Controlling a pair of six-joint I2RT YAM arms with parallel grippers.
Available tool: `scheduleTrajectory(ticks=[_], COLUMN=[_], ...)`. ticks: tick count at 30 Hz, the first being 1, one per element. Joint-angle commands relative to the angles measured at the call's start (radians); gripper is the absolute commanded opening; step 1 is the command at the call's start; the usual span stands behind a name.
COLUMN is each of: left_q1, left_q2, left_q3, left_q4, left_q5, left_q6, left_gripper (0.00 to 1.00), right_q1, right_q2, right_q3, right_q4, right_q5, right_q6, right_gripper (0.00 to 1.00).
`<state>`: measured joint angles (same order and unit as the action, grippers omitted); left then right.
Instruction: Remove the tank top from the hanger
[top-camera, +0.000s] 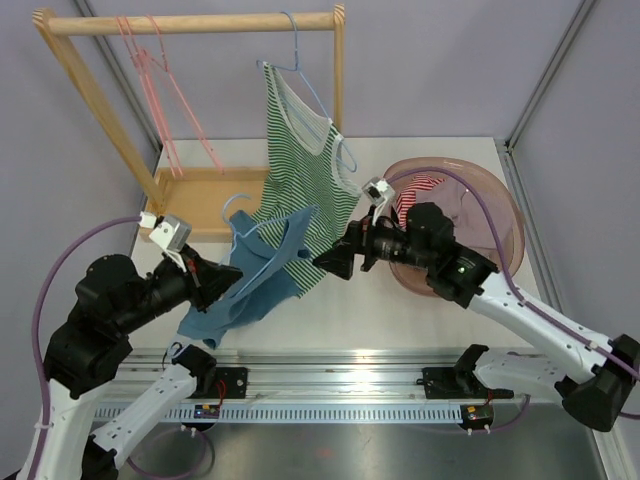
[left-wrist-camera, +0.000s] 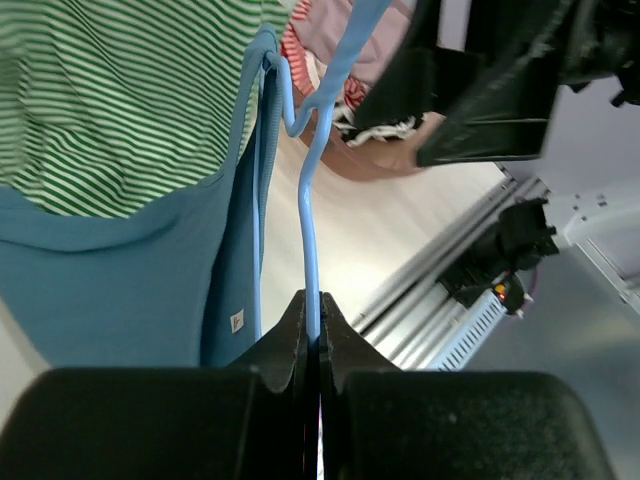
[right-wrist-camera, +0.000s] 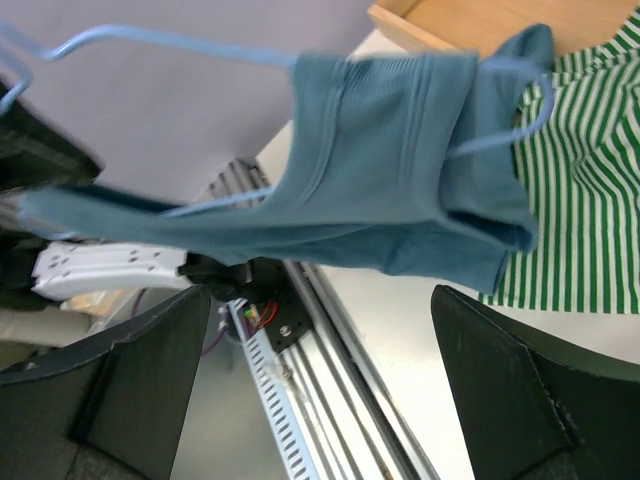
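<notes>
A teal-blue tank top (top-camera: 255, 275) hangs crumpled on a light blue wire hanger (top-camera: 237, 206), held off the rack above the table's front left. My left gripper (top-camera: 205, 275) is shut on that hanger; in the left wrist view the wire (left-wrist-camera: 308, 230) runs straight into the shut left gripper (left-wrist-camera: 319, 312), with the tank top (left-wrist-camera: 130, 280) draped to its left. My right gripper (top-camera: 325, 258) stands open just right of the garment, touching nothing. From the right wrist, the tank top (right-wrist-camera: 390, 160) and hanger (right-wrist-camera: 170, 38) hang above the wide-open right gripper (right-wrist-camera: 320, 292).
A green-striped top (top-camera: 300, 150) hangs on another blue hanger from the wooden rack (top-camera: 190, 22), right behind the teal one. Pink hangers (top-camera: 160, 80) hang at the rack's left. A pink basin (top-camera: 500, 215) of clothes sits under the right arm. The metal rail (top-camera: 340, 375) runs along the near edge.
</notes>
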<state>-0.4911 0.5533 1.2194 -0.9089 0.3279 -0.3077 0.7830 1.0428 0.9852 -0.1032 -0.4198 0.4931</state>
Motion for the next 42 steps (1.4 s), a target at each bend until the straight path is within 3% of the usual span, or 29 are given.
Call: scheduleTrajectory(ticks=[1, 6, 14, 16, 17, 18, 20, 21, 22, 31, 37, 42], left_q1=[-0.003, -0.003, -0.003, -0.003, -0.003, -0.003, -0.003, -0.003, -0.003, -0.003, -0.003, -0.003], left_q2=[-0.064, -0.081, -0.081, -0.079, -0.078, -0.079, -0.078, -0.076, -0.078, -0.084, -0.108, -0.092], left_q3=[-0.043, -0.081, -0.113, -0.11, -0.109, -0.104, -0.089, -0.087, -0.074, 0.025, 0.054, 0.042], left_q4=[0.088, 0.087, 0.07, 0.07, 0.071, 0.067, 0.056, 0.045, 0.039, -0.09, -0.032, 0.201], left_q5=[0.135, 0.166, 0.16, 0.161, 0.161, 0.16, 0.131, 0.125, 0.114, 0.072, 0.123, 0.123], left_q6=[-0.06, -0.079, -0.064, -0.064, -0.062, -0.061, -0.053, -0.05, -0.041, 0.033, 0.012, -0.034], left_gripper=[0.0, 0.0, 0.0, 0.0, 0.0, 0.0, 0.0, 0.0, 0.0, 0.0, 0.0, 0.0], right_q1=[0.074, 0.162, 0.167, 0.167, 0.167, 0.167, 0.167, 0.167, 0.167, 0.11, 0.047, 0.047], right_q2=[0.074, 0.198, 0.237, 0.241, 0.241, 0.241, 0.232, 0.23, 0.221, 0.189, 0.203, 0.105], right_q3=[0.035, 0.095, 0.112, 0.118, 0.124, 0.124, 0.124, 0.124, 0.122, 0.158, 0.178, 0.161], right_q4=[0.092, 0.154, 0.235, 0.229, 0.217, 0.212, 0.197, 0.176, 0.163, -0.065, -0.109, -0.032], right_q5=[0.271, 0.446, 0.434, 0.435, 0.441, 0.447, 0.478, 0.495, 0.533, 0.935, 0.811, 0.551], right_q6=[-0.028, -0.059, -0.065, -0.077, -0.079, -0.083, -0.097, -0.1, -0.111, -0.157, -0.137, -0.094], right_gripper=[0.99, 0.96, 0.81, 0.66, 0.49, 0.39, 0.24, 0.03, 0.0, 0.0, 0.0, 0.0])
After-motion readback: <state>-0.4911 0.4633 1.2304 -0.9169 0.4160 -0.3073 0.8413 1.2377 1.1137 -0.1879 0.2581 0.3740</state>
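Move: The left hand still holds the blue hanger; the far upper edge of the blue tank top lies from it about 10 cm ahead, 13 cm to the right and a little lower. From the open right hand that edge is about 6 cm ahead, 5 cm to the left and 3 cm below. The green striped top hangs some 17 cm ahead and 5 cm left of the right hand, the basin about 21 cm ahead, 30 cm right and 27 cm below. The right fingers shut on the far upper edge of the blue tank top after a reach of some 5 cm each forward, left and down, then keep their pinch while drawing the cloth about 9 cm right and 6 cm forward, the wrist swinging clockwise, before easing back slightly. Keeping hold of the hanger, the left hand draws back some 3 cm, dips, then rises again. ##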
